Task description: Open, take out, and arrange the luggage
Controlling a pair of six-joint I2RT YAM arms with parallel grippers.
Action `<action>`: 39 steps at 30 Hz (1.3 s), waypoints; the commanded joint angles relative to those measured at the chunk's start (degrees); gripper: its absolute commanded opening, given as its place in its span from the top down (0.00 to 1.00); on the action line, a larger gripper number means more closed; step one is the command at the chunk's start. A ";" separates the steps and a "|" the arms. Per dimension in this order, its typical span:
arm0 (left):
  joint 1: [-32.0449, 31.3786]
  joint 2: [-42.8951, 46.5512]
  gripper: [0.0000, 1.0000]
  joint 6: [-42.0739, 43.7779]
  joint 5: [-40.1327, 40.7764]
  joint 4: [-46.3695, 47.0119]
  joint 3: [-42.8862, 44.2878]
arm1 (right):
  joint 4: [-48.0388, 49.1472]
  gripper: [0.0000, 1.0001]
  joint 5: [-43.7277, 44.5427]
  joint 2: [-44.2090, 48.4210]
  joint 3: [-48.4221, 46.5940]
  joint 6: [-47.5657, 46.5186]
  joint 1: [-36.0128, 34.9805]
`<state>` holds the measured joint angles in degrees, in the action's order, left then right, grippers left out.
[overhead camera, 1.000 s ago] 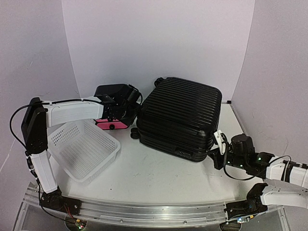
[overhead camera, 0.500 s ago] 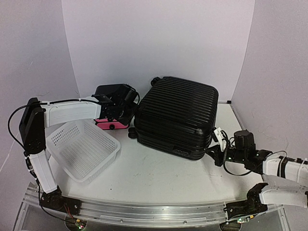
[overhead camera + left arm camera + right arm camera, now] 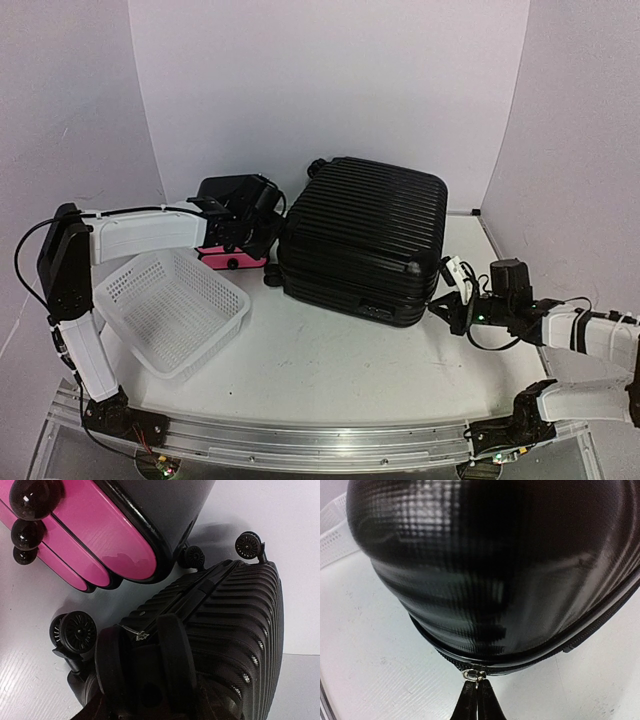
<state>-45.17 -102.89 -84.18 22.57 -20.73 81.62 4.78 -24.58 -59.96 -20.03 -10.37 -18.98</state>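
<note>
The luggage (image 3: pixel 365 235), a big black ribbed hard-shell case, lies flat in the middle of the table. My left gripper (image 3: pixel 268 228) is at its left end. In the left wrist view the two black fingers (image 3: pixel 177 655) straddle the luggage (image 3: pixel 235 620) rim by the wheels (image 3: pixel 75 630), closed on it, with a small silver zipper pull (image 3: pixel 137 636) at their tips. My right gripper (image 3: pixel 447 287) is at the near right corner. In the right wrist view it (image 3: pixel 478 684) is shut on the silver zipper pull (image 3: pixel 474 675) at the seam under the shell (image 3: pixel 490 565).
A small black box with pink drawers (image 3: pixel 232 215) stands behind the left gripper, close against the luggage; its pink fronts (image 3: pixel 100 535) fill the upper left of the left wrist view. A white mesh basket (image 3: pixel 172 308) sits tilted at the near left.
The luggage has slid and turned to the left and back. My right gripper has followed it slightly back, still on the zipper pull. The left gripper has hardly moved.
</note>
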 commanded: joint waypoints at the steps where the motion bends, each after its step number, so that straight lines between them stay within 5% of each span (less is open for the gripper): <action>1: -1.24 0.22 0.78 19.52 -1.29 -7.50 -1.95 | -1.91 1.00 -0.10 0.08 -8.20 -14.84 1.41; 10: -1.24 3.96 0.78 26.53 -3.75 -6.95 -2.51 | -18.09 1.00 -1.60 -3.48 -16.18 -23.97 2.54; 24: -0.49 9.02 0.78 29.65 -5.62 -6.99 -0.43 | -11.77 1.00 2.77 1.64 -5.70 -12.97 1.06; 31: -0.45 8.86 0.78 28.55 -9.33 -6.79 0.03 | -3.17 0.62 -1.99 -1.75 -3.67 -6.15 1.07; 39: -0.45 9.24 0.78 29.34 -9.70 -6.71 0.34 | 4.40 0.50 -3.90 -0.36 1.11 -4.01 1.06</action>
<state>-44.07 -98.61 -70.57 13.61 -23.79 80.09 1.45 -26.52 -60.97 -19.84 -16.51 -17.74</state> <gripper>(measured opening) 0.446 0.497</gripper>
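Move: The right hand already has the suitcase's zipper pull pinched in its shut fingertips. From it the suitcase's middle lies about 12 cm ahead and 15 cm left, roughly level in height, and the lock plate some 10 cm straight left. The left hand keeps hold of the suitcase's upper near wheel; from it the lower wheel is about 4 cm back and 11 below, and the pink drawer box about 11 cm left, 3 ahead and 8 below. Still pinching the zipper pull, the right hand tilts its left side down and turns some 15 degrees, easing back about 2 cm; then it swings partly back, opens to about half, lets go of the pull and sinks about 1.5 cm. The left hand keeps its grip on the wheel, drawing it about 2 cm back and slightly up as it turns clockwise, some 15 degrees in all. ##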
